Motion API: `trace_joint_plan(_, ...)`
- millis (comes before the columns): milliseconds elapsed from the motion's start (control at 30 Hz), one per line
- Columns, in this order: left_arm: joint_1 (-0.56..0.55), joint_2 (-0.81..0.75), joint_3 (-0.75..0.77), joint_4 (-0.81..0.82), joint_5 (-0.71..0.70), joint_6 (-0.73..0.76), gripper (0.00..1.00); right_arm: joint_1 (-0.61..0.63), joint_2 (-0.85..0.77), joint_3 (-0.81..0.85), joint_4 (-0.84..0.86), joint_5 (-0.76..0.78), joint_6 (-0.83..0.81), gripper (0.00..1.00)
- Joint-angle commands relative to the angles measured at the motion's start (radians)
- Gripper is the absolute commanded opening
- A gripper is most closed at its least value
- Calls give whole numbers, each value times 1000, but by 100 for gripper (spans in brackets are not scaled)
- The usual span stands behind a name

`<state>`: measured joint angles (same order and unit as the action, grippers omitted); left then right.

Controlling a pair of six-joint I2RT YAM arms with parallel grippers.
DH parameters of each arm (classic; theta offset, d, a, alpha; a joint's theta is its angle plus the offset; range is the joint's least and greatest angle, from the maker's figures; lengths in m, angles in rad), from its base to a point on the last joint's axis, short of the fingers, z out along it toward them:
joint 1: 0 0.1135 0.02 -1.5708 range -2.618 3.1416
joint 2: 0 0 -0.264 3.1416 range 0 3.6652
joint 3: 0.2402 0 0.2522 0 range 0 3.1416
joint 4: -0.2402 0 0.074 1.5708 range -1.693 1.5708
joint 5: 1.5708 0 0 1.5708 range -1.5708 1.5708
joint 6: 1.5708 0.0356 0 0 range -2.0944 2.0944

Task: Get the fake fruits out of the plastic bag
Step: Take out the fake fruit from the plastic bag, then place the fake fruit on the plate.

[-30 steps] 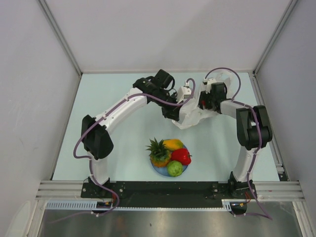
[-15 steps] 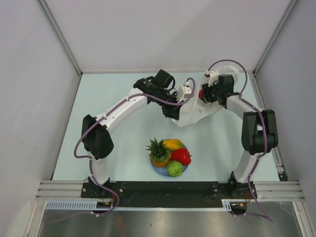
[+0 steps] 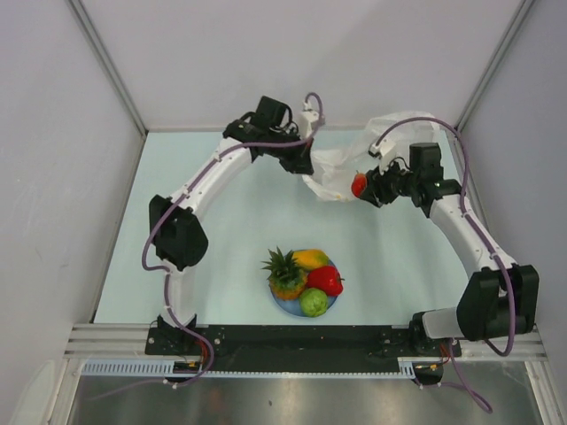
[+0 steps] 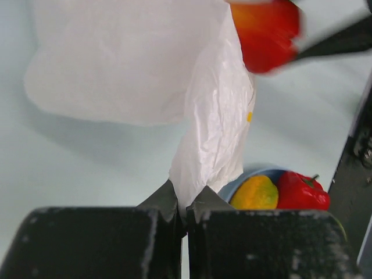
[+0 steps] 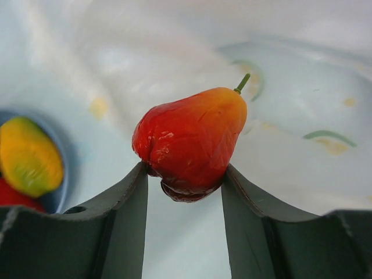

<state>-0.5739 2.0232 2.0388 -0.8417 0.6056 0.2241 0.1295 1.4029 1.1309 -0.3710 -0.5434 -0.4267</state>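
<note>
The thin white plastic bag (image 3: 341,168) hangs lifted at the back of the table. My left gripper (image 3: 306,164) is shut on its edge, and the bag (image 4: 145,64) drapes from the jaws in the left wrist view. My right gripper (image 3: 363,186) is shut on a glossy red-orange pear-shaped fruit (image 3: 358,184), outside the bag, in front of its middle. The fruit (image 5: 189,139) sits between the jaws with a green stem. It shows blurred in the left wrist view (image 4: 266,32). The pineapple (image 3: 285,273), yellow-orange wedge (image 3: 311,258), red pepper (image 3: 325,280) and green ball (image 3: 313,303) lie on the plate.
The round light-blue plate (image 3: 282,305) sits at front centre, near the arm bases. Grey walls enclose the table at the back and both sides. A rail runs along the near edge.
My right gripper has pulled up out of the bag with the red fruit in it. My left gripper has lifted the bag and moved back and left.
</note>
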Motion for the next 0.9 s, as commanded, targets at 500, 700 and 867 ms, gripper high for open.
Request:
trace_joint_plan(500, 255, -80, -80, 84, -44, -101, 0, 551, -151, -198, -146, -36, -405, 32)
trace_joint_plan(700, 307, -103, -95, 85, 17, -132, 0, 639, -143, -197, -163, -7, -324, 33)
trace_joint_plan(867, 356, -109, -92, 99, 74, -164, 1, 691, -134, -166, -256, 34, -296, 33)
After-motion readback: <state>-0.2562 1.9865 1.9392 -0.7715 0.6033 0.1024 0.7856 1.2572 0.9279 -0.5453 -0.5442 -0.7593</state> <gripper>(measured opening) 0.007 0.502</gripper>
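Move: The right hand's red fruit is bound for the plate, whose middle is roughly 23 cm back, 16 cm to the hand's left and 18 cm below. On the plate, from that hand, the red pepper is 22 back and 10 left, the yellow fruit 17 back and 14 left, the green fruit 28 back and 14 left. From the left hand, the bag's body lies about 18 cm right, 3 ahead and 10 lower, the plate 27 back, straight behind, 21 below. The right hand keeps its pinch on the red fruit and swings it back about 20 cm and left some 15, sinking a little, towards the plate, turning roughly 50 degrees counter-clockwise until its fingers point left and down. Meanwhile the left hand, still clamping the bag's edge, drags the bag left and forward away from the plate, turning slightly counter-clockwise. ##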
